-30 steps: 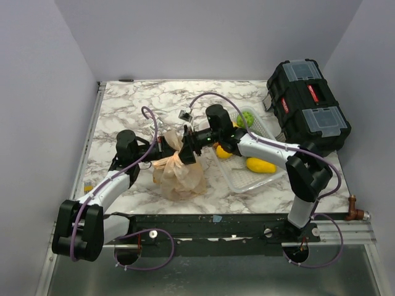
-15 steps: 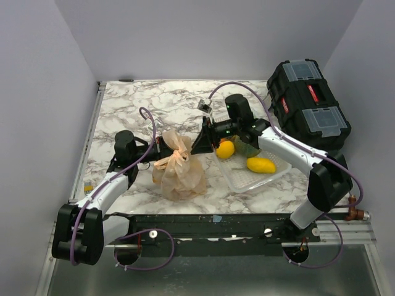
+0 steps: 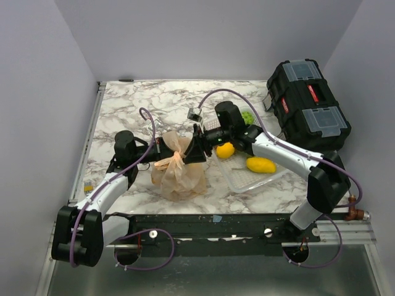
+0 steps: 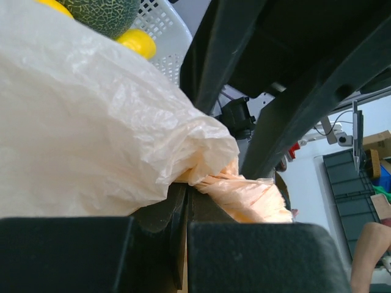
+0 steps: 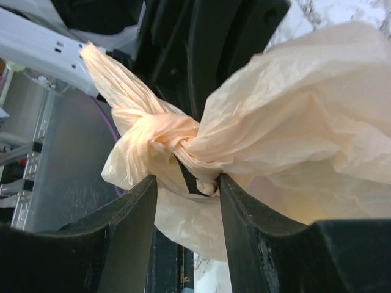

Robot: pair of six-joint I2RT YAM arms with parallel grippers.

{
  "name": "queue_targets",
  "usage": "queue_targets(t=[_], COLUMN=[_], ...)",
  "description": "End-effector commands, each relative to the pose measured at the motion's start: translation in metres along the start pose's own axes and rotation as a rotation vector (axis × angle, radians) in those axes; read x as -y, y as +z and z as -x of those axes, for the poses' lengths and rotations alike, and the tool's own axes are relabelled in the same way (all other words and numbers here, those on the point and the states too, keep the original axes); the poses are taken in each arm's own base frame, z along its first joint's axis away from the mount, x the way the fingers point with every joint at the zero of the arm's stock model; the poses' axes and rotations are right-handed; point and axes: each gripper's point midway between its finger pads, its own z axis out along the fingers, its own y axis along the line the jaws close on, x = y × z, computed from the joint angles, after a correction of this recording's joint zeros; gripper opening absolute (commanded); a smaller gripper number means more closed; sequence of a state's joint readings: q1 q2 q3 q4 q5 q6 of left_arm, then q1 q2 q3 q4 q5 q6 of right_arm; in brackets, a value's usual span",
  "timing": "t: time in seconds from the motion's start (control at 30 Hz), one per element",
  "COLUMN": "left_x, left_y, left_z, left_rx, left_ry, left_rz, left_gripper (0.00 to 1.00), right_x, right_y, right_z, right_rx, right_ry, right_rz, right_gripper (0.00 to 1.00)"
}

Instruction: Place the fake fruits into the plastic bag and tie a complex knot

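The pale-orange plastic bag (image 3: 180, 176) sits bulging on the marble table between the arms. Its handle strips are twisted into a knot (image 3: 176, 156) at the neck, which shows clearly in the right wrist view (image 5: 160, 138). My left gripper (image 3: 164, 144) is shut and pinches a bag strip (image 4: 244, 195) between its jaws (image 4: 186, 190). My right gripper (image 3: 194, 150) is open. Its fingers (image 5: 131, 213) straddle the bag neck just below the knot, and bag plastic (image 5: 293, 140) lies against the right finger.
A white lattice basket (image 3: 270, 176) to the right of the bag holds a yellow lemon (image 3: 225, 150), a yellow mango (image 3: 260, 164) and a green fruit (image 3: 247, 116). A black toolbox (image 3: 308, 105) stands at the back right.
The right gripper pulled back from the bag toward the basket, then returned to the bag's neck with its jaws open. The left gripper kept its hold.
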State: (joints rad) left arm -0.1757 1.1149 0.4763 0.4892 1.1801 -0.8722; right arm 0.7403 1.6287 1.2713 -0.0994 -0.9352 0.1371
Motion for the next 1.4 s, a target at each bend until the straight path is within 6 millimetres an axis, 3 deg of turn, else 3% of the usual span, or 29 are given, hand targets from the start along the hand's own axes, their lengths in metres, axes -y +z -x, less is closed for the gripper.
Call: queue_targets(t=[0.0,0.13,0.47,0.7,0.97,1.1,1.23,1.37], left_x=[0.02,0.028,0.016,0.035,0.04,0.036,0.053,0.063], left_y=[-0.003,-0.004,0.005,0.021,0.022,0.012,0.009,0.006], left_z=[0.011,0.012,-0.007,-0.006,-0.006,0.0,0.009,0.014], left_rx=[0.03,0.038,-0.013,-0.056,-0.069,-0.022,-0.001,0.002], left_ry=[0.037,0.026,-0.021,0.002,0.0,-0.001,0.022,0.028], left_rz=[-0.031,-0.047,-0.047,-0.133,-0.153,-0.127,-0.17,-0.191], left_gripper=[0.0,0.0,0.0,0.0,0.0,0.0,0.0,0.0], right_x=[0.011,0.008,-0.014,-0.022,-0.02,-0.022,-0.021,-0.023], right_y=[0.005,0.009,0.029,0.055,0.062,0.052,0.046,0.045], right_z=[-0.031,-0.035,0.004,0.0,0.009,-0.004,-0.025,-0.027], right_rx=[-0.058,-0.063,0.02,0.02,0.045,0.014,-0.013,-0.009], right_ry=[0.018,0.027,-0.023,-0.041,-0.037,-0.035,-0.008,-0.007], right_rz=[-0.018,0.016,0.129,0.162,0.167,0.14,0.133,0.149], right_gripper=[0.52,0.57,0.64,0.64,0.66,0.7,0.7,0.7])
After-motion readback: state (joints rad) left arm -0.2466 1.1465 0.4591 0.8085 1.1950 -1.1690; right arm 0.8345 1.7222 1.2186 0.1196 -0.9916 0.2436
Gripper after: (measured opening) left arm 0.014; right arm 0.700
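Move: The plastic bag's twisted neck is already pinched at the shut left fingertips, about 1 cm to the left hand's right and 1 cm back. From the half-open right hand it lies roughly 3 cm to the left, level in height and depth. The bag's body hangs about 10 cm below the right hand, 3 cm to its left and 4 cm back. The tray's orange fruit sits some 15 cm to the right hand's right, 10 cm ahead and 16 cm lower. Dip the right gripper a couple of centimetres, then bring it left and back, about 4 cm each way, over the neck and the left fingertips, spreading its fingers from half open to about two thirds. Keep the left fingers shut on the neck; lift briefly and lower again, ease right and back towards the right jaws, then rise to end about 3 cm higher. ##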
